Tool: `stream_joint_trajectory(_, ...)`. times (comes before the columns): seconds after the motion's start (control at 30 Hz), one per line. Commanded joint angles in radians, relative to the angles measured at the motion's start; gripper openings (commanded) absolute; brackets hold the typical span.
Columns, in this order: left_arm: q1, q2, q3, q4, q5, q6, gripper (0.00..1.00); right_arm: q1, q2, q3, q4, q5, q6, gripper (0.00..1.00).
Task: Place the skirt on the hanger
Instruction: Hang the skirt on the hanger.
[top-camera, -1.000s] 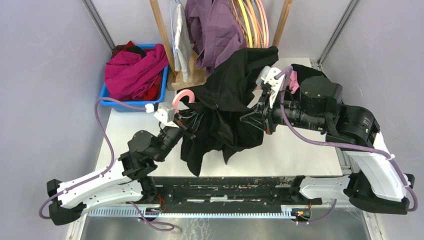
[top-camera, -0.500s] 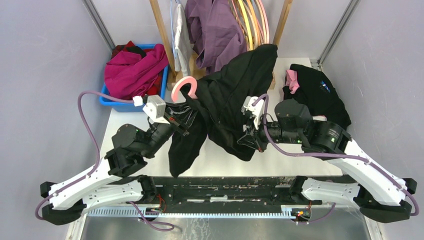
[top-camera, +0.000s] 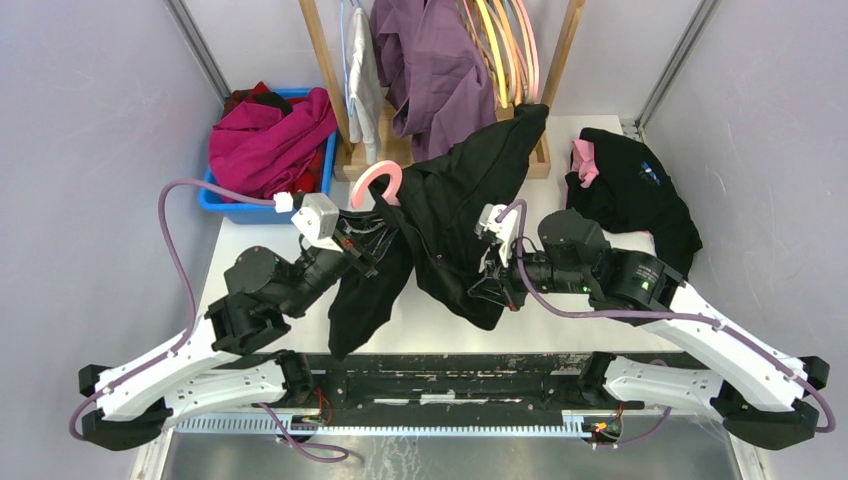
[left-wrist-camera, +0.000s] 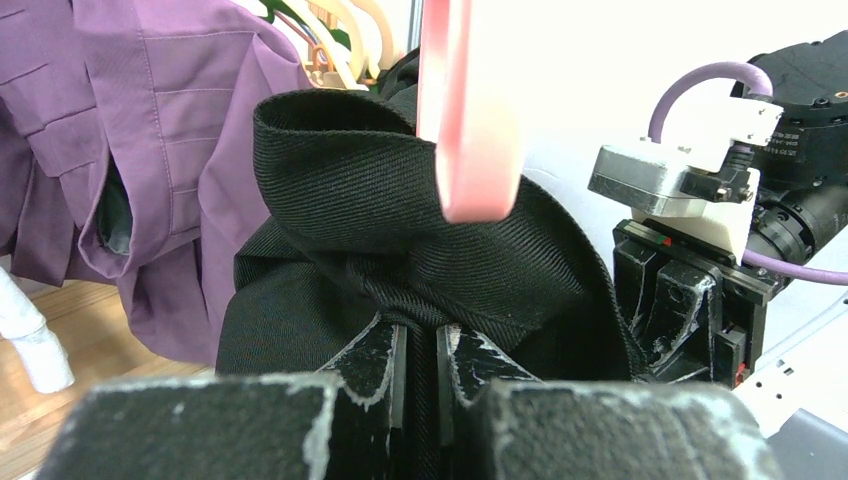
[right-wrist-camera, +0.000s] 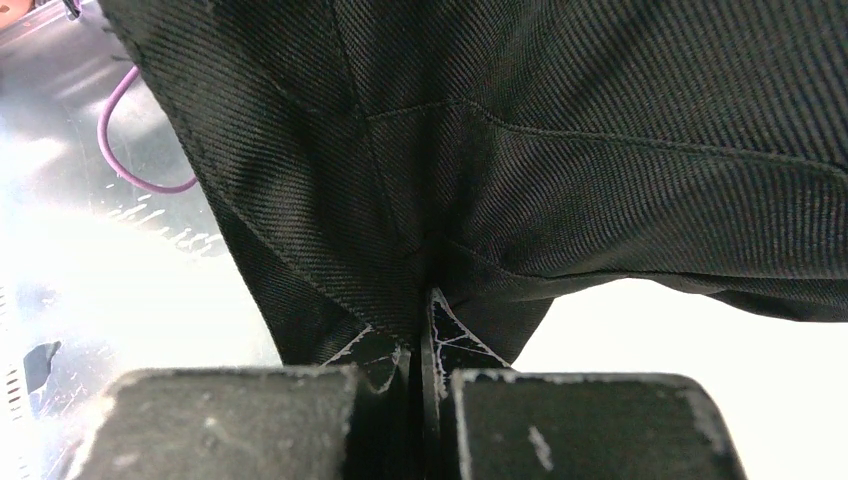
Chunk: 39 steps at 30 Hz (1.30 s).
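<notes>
The black skirt (top-camera: 450, 210) hangs bunched between both arms over the table's middle, its top corner reaching up to the wooden rack. The pink hanger (top-camera: 375, 185) shows only its hook above the skirt's left side; the rest is hidden under the cloth. My left gripper (top-camera: 375, 245) is shut on a fold of skirt (left-wrist-camera: 400, 200) just below the hanger's hook (left-wrist-camera: 465, 110), fingertips pinched on the cloth (left-wrist-camera: 420, 335). My right gripper (top-camera: 490, 275) is shut on the skirt's lower right part (right-wrist-camera: 560, 150), jaws closed tight on the fabric (right-wrist-camera: 420, 320).
A blue bin (top-camera: 215, 195) with magenta clothes stands at the back left. The wooden rack (top-camera: 325, 70) behind holds a purple shirt (top-camera: 430, 60) and several hangers (top-camera: 505, 45). Another black garment (top-camera: 630, 190) lies at the back right.
The right arm has moved lower, pulling the skirt down. The left arm rose slightly. The black garment at right came into view.
</notes>
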Motion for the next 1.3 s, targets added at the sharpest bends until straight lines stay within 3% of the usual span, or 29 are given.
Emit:
stream_joint_trajectory(0.0,0.008,-0.048,0.082,0.161,-0.018,0.007,0.04,0.006,0.013,-0.015,0.009,-0.038,0.009,0.01)
stream_joint_trajectory(0.47,0.008,-0.097,0.069,0.169,-0.006,-0.014,0.04,0.006,0.036,-0.091,0.046,-0.071,0.007,0.01)
stream_joint_trajectory(0.5,0.007,-0.099,0.071,0.166,-0.003,-0.017,0.04,0.006,0.038,-0.099,0.045,-0.075,0.007,0.03)
stream_joint_trajectory(0.6,0.007,-0.103,0.089,0.13,0.016,-0.029,0.05,0.005,0.05,-0.108,0.031,-0.097,-0.002,0.25)
stream_joint_trajectory(0.83,0.008,-0.108,0.117,0.049,0.079,-0.054,0.05,0.006,0.048,-0.107,0.02,-0.143,-0.006,0.49)
stream_joint_trajectory(0.93,0.008,-0.104,0.126,0.006,0.105,-0.059,0.05,0.006,0.036,-0.081,-0.016,-0.157,-0.015,0.53)
stream_joint_trajectory(1.27,0.008,-0.104,0.124,-0.163,0.16,-0.065,0.06,0.006,-0.148,0.046,-0.01,-0.318,-0.009,0.55)
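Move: I keep the black skirt's waist and the pink hanger pinched in my left hand; the hook rises about 6 cm ahead and 5 cm above it, and the skirt's middle lies 8 cm right, 2 ahead, 8 lower. My right hand still grips the lower edge, with that middle some 9 cm ahead, 6 left and 4 higher. The hung purple skirt is about 25 cm ahead and 7 cm right of my left hand, slightly lower. My right hand draws the pinched lower edge down and slightly left, then opens to about half and lets go near the bottom of a roughly 5 cm descent. It then pulls back and to the right, climbing nearly to its starting height. My left hand keeps its grip on waist and hanger, easing left, then back about 3 cm with a short rise and dip. ##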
